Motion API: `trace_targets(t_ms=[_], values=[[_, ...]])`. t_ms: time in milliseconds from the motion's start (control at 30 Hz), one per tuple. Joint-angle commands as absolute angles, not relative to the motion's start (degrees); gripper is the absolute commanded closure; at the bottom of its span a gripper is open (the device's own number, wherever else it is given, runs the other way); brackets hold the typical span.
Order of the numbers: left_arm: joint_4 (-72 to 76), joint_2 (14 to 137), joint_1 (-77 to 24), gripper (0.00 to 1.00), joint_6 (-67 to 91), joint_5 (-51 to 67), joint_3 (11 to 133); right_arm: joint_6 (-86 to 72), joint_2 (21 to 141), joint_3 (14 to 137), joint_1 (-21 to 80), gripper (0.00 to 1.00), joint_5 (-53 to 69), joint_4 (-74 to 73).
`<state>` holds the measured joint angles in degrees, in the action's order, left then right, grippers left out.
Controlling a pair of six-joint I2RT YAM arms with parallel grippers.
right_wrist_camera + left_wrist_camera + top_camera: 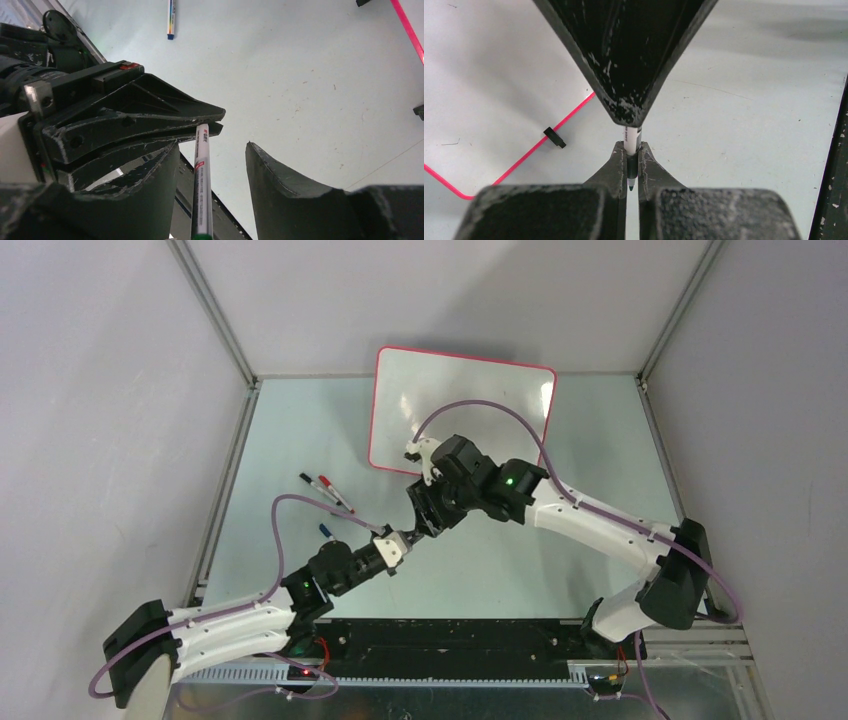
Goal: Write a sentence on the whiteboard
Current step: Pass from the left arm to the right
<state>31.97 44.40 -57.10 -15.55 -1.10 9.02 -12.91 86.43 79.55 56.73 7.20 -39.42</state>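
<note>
The whiteboard [460, 405], white with a red-pink rim, stands at the back of the table; I make out no sentence on it. My left gripper [631, 146] is shut on a white marker [631, 136] just behind its green tip. The marker's barrel [201, 185] runs up between the fingers of my right gripper [212, 149], which is open, the barrel close to its left finger [150, 190]. Seen from above, the two grippers meet mid-table, left [400, 540] and right [428, 512], in front of the board's near edge.
Two markers, one black-capped and one red-capped [328, 490], lie on the table to the left, with a blue-capped one [327, 532] nearer. The board's black foot [554, 137] and red rim [524, 157] show in the left wrist view. Metal frame posts rise at the back corners.
</note>
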Motion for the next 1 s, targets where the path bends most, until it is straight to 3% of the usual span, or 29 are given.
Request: trace_targets(t_ms=[0, 567, 833, 967], values=[[33.50, 44.10, -57.57, 1.00, -16.66, -1.22, 10.86, -13.22, 83.53, 79.04, 56.64, 0.46, 9.28, -37.31], [33.29, 44.56, -58.16, 1.00, -17.59, -0.71, 11.05, -12.07, 87.46, 80.60, 57.15, 0.51, 11.83, -38.86], [33.23, 44.87, -58.54, 1.00, -18.22, -0.51, 11.08, -11.52, 89.13, 81.51, 57.39, 0.62, 12.20, -39.86], [33.19, 44.76, -58.70, 1.00, -18.29, -0.60, 11.08, -11.27, 89.42, 81.71, 57.69, 0.75, 12.28, -40.19]])
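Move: The left hand already pinches the marker by its green writing end, with the barrel standing up and its middle some 4 cm above that hand. For the right hand the barrel's middle is level with the hand, between its open fingers but about 1 cm back of centre. From the right hand, the whiteboard's middle is roughly 27 cm ahead, 8 cm right; the blue marker some 19 cm left, 3 cm back, both about 17 cm below. The right hand rises a little under 1 cm, then sinks about 2.5 cm along the upright barrel while easing roughly 1 cm back to bring the marker midway between its fingers, which narrow from just over half open to about a third. The left hand keeps its pinch on the writing end and only settles about 1 cm lower near the end; whether the right pads already touch the barrel can't be seen. ##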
